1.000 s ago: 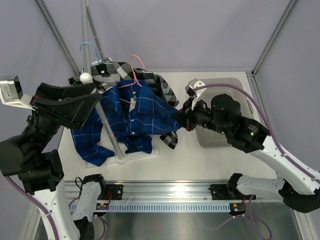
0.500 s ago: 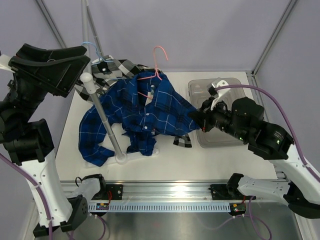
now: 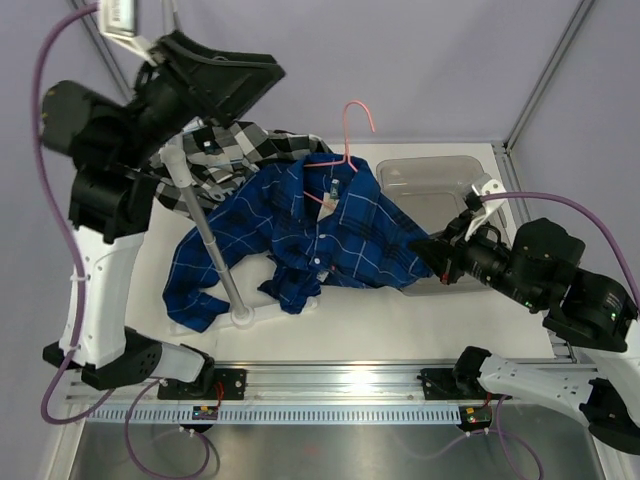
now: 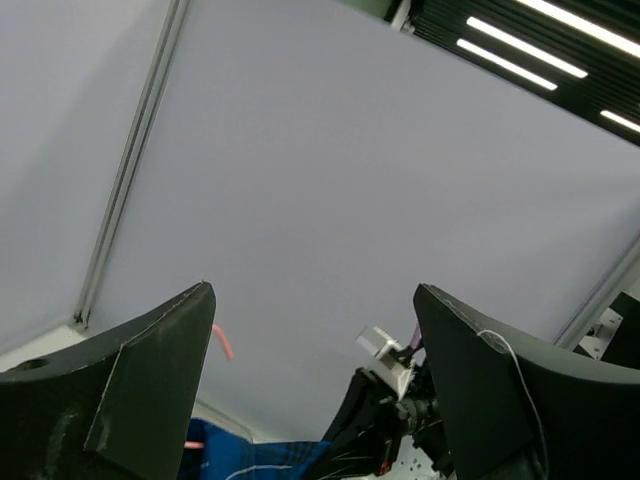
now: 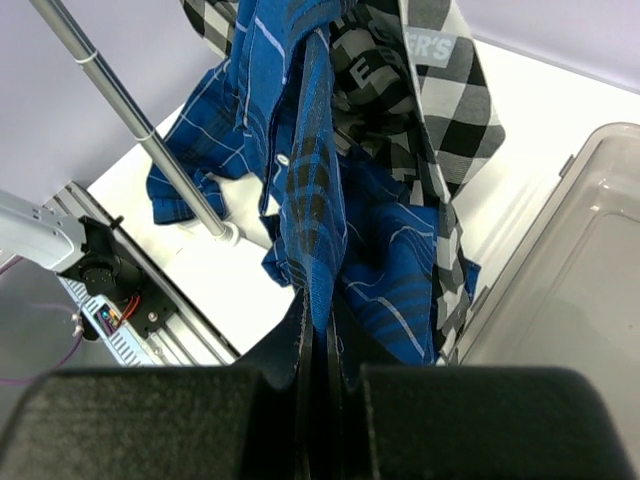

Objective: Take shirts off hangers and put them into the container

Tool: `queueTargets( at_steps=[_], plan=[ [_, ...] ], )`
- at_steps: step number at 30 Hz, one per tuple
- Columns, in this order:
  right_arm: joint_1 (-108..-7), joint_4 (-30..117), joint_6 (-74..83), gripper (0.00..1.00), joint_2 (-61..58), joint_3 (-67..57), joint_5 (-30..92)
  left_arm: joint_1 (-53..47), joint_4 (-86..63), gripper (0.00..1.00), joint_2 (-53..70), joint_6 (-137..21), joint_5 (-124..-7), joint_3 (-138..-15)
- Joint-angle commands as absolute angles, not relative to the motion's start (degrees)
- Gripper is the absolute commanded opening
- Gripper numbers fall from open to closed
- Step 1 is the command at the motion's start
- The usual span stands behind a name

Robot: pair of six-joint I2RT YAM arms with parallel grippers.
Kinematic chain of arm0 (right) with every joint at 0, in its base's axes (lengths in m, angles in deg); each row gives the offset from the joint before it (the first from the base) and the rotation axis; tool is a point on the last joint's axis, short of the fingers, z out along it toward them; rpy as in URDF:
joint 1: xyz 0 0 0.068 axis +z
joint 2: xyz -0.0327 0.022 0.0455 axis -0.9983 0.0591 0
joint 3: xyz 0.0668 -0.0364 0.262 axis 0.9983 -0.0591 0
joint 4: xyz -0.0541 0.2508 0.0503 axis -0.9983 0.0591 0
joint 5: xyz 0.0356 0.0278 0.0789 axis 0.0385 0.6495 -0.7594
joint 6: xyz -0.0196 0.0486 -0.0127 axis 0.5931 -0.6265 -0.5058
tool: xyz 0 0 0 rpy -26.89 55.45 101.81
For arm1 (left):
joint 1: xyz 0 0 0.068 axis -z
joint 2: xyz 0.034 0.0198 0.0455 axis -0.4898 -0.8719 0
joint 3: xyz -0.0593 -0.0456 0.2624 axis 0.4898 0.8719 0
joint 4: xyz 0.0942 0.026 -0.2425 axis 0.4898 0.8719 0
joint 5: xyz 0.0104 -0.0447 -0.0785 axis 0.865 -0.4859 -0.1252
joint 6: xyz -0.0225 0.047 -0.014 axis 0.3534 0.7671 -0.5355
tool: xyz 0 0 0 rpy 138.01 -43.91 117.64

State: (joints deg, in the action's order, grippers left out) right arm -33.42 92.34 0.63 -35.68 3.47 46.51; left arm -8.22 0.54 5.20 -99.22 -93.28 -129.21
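Observation:
The blue plaid shirt (image 3: pixel 330 225) is stretched from the rack toward the right, with the pink hanger (image 3: pixel 350 135) still in its collar. My right gripper (image 3: pixel 437 255) is shut on the shirt's edge, just in front of the see-through container (image 3: pixel 430 172). In the right wrist view the blue shirt (image 5: pixel 310 180) hangs from the pinched jaws of the right gripper (image 5: pixel 318 345). The black-and-white check shirt (image 5: pixel 445 90) lies behind it, beside the container (image 5: pixel 590 260). The check shirt (image 3: pixel 235 145) drapes near the pole top. My left gripper (image 3: pixel 225 85) is raised high, open and holding nothing.
The white rack pole (image 3: pixel 205 235) leans from its round base (image 3: pixel 243 315) at the table's front left. The pole (image 5: pixel 130 110) also shows in the right wrist view. A metal rail (image 3: pixel 340 385) runs along the near edge. The left wrist view faces the grey back wall, with the right arm (image 4: pixel 400 420) below.
The right gripper has dragged the blue shirt and pink hanger rightward, up to the container's near edge. The left arm has swung up and to the right, above the rack, its gripper still open.

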Motion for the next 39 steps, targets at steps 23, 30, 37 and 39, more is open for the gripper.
queueTargets(
  at_steps=[23, 30, 37, 39],
  plan=[
    [-33.3, 97.6, -4.1, 0.00, -44.9, 1.8, 42.3, 21.7, 7.1, 0.86, 8.4, -56.2, -67.7, -108.6],
    [-33.3, 98.1, -4.7, 0.00, -46.3, 2.4, 39.3, 21.9, 5.1, 0.79, 11.8, -53.4, -67.9, -101.6],
    [-33.3, 97.1, -4.7, 0.00, -45.2, 2.4, 37.1, 25.9, 5.1, 0.63, 12.7, -54.2, -58.6, -100.4],
    [-33.3, 96.4, -4.7, 0.00, -45.1, 2.1, 36.8, 27.6, 5.9, 0.59, 11.9, -54.2, -53.8, -101.0]
  ],
)
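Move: The pink hanger's neck lies roughly 8 cm ahead of the open left hand, 15 cm to its right and 19 cm below. The blue shirt's body hangs about 3 cm ahead, 10 cm right and 32 cm below; the container sits some 17 cm ahead, 33 cm right and 65 cm down. From the right hand, which already grips the shirt, the hanger is about 12 cm ahead, 12 cm left and 8 cm up. Left hand sinks some 19 cm, rightward 12 towards the hanger, part-closing; right hand draws the held shirt back. ##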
